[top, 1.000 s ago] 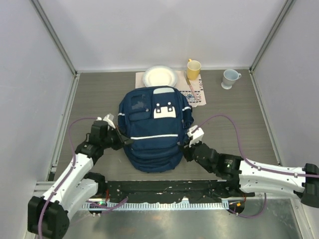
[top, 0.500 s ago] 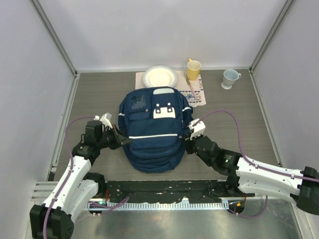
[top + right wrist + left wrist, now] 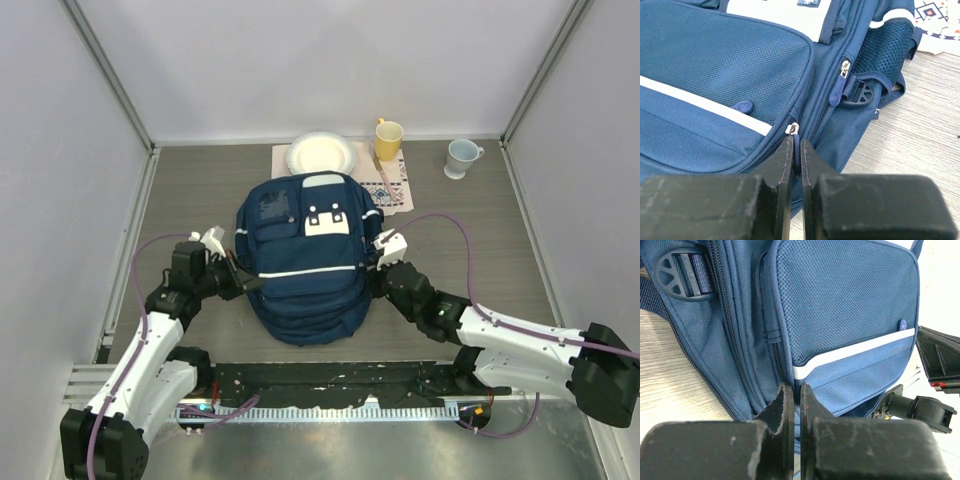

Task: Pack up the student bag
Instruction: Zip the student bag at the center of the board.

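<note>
The student bag [image 3: 305,255], navy with thin white stripes and a white buckled patch, lies flat mid-table. My left gripper [image 3: 248,283] is at its left side. In the left wrist view its jaws [image 3: 793,388] are shut, pinching the bag's fabric [image 3: 840,315] just below the white stripe. On the bag's right flank, my right gripper [image 3: 376,280] is shut on a dark blue zipper pull [image 3: 797,149] that hangs from a silver slider [image 3: 792,129] on the bag [image 3: 725,75]. The zip behind the slider looks closed.
Behind the bag are a white plate [image 3: 321,153], a yellow mug [image 3: 388,139] on a patterned cloth [image 3: 397,187], and a pale blue mug [image 3: 461,157]. Grey walls close the table in on three sides. A second zipper pull [image 3: 836,90] and a plastic buckle [image 3: 859,94] lie to the right of my right gripper.
My right gripper has moved away from me along the bag's right side with the zipper pull. The bag's top shifted slightly farther away. The left gripper moved a little left early on, then held.
</note>
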You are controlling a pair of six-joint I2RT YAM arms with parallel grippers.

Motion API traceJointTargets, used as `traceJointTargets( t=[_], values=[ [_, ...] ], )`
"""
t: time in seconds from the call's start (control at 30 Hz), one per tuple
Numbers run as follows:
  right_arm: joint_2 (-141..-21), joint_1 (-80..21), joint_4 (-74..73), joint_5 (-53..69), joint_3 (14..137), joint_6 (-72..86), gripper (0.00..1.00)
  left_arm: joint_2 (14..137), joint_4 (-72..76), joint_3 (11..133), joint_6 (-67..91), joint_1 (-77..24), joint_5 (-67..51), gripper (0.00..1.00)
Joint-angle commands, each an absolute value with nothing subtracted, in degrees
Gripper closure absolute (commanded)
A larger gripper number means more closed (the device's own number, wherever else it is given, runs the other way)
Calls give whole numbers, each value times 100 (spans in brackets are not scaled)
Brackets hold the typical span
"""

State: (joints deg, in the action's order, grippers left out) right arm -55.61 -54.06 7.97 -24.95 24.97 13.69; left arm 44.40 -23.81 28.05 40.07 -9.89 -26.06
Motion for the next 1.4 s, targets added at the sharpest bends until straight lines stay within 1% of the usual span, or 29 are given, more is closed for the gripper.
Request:
traceJointTargets(
  t=[0.0, 0.1, 0.2, 0.4, 0.5, 0.53, 0.57, 0.63, 0.67, 0.7, 0.73, 0.77, 0.8, 0.83, 0.87, 0.9, 0.93, 1.03, 1.2, 1.33, 1.37],
  values=[
    [-5695, -5054, 1740, -3508, 2487, 1292, 98, 4430, -2426, 2821, 3814, -844, -2232, 100],
    [-5564, -5054, 1697, -3166, 2479, 1432, 98, 4439, -2426, 2821, 3832, -844, -2294, 100],
    [-5143, -5054, 1425, -3068, 2329, 1626, 96, 4316, -2373, 2804, 3867, -835, -2417, 100],
    [-3948, -5071, 414, -2795, 1996, 2371, 99, 4192, -1864, 2558, 4271, -852, -3189, 100],
    [-3420, -5080, 36, -2996, 1916, 2697, 97, 4227, -1652, 2461, 4324, -888, -3392, 99],
    [-3332, -5071, -304, -3206, 1925, 2785, 97, 4236, -1644, 2496, 4298, -914, -3393, 97],
    [-3227, -5063, -447, -3339, 1968, 2830, 97, 4254, -1600, 2513, 4289, -940, -3393, 91],
    [-3164, -5071, -667, -3453, 2091, 2856, 96, 4367, -1408, 2575, 4350, -1072, -3332, 85],
    [-3155, -5063, -703, -3506, 2127, 2891, 93, 4438, -1354, 2601, 4377, -1124, -3296, 75],
    [-3234, -5071, -738, -3542, 2197, 2918, 81, 4508, -1310, 2610, 4386, -1151, -3244, 69],
    [-3295, -5071, -756, -3533, 2241, 2874, 72, 4700, -1249, 2671, 4377, -1151, -3234, 61],
    [-3409, -5071, -782, -3559, 2293, 2865, 63, 4772, -1265, 2724, 4351, -1151, -3208, 49],
    [-3619, -5071, -921, -3647, 2451, 2874, 54, 4833, -1318, 2794, 4333, -1151, -3165, 45],
    [-3743, -5071, -1010, -3734, 2557, 2909, 52, 4851, -1431, 2908, 4281, -1151, -3042, 39],
    [-3831, -5071, -1089, -3901, 2653, 2900, 50, 4782, -1528, 2961, 4228, -1160, -2937, 28],
    [-3980, -5071, -1238, -3989, 2854, 2883, 48, 4720, -1642, 3023, 4167, -1151, -2805, 23],
    [-4016, -5063, -1309, -4069, 2952, 2874, 47, 4633, -1887, 3128, 4053, -1151, -2464, 16],
    [-4034, -5063, -1564, -4525, 3295, 2865, 42, 4272, -2423, 3304, 3807, -1151, -1752, 1],
    [-4008, -5062, -1950, -5106, 3638, 3102, 34, 4043, -2935, 3489, 3560, -1151, -915, 0],
    [-4165, -5010, -2206, -4905, 3911, 3191, 29, 4323, -2953, 3603, 3472, -1151, -572, 0],
    [-4366, -4966, -2276, -4791, 4094, 3173, 28, 4420, -2953, 3638, 3428, -1143, -510, 0]
  ],
)
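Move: The front pocket's zipper pull is already between the right fingers, and the student bag's middle lies some 12 cm to that hand's left, about 1 cm ahead and 3 cm lower. The upper pull is roughly 9 cm ahead and 1 cm right of it. The left fingers are shut on the bag's left side: from them the bag's middle is about 10 cm right and 4 cm ahead, and the zipper pull some 21 cm right and 3 cm ahead. The student bag, still held by its left side and by the zipper pull, is drawn right and back about 3 cm by both arms, the right hand also rising a little. Then both hands let go: the right one opens and goes right, up and slightly forward off the pull, swinging clockwise nearly 30 degrees; the left one opens wide and goes left and forward, rising. ##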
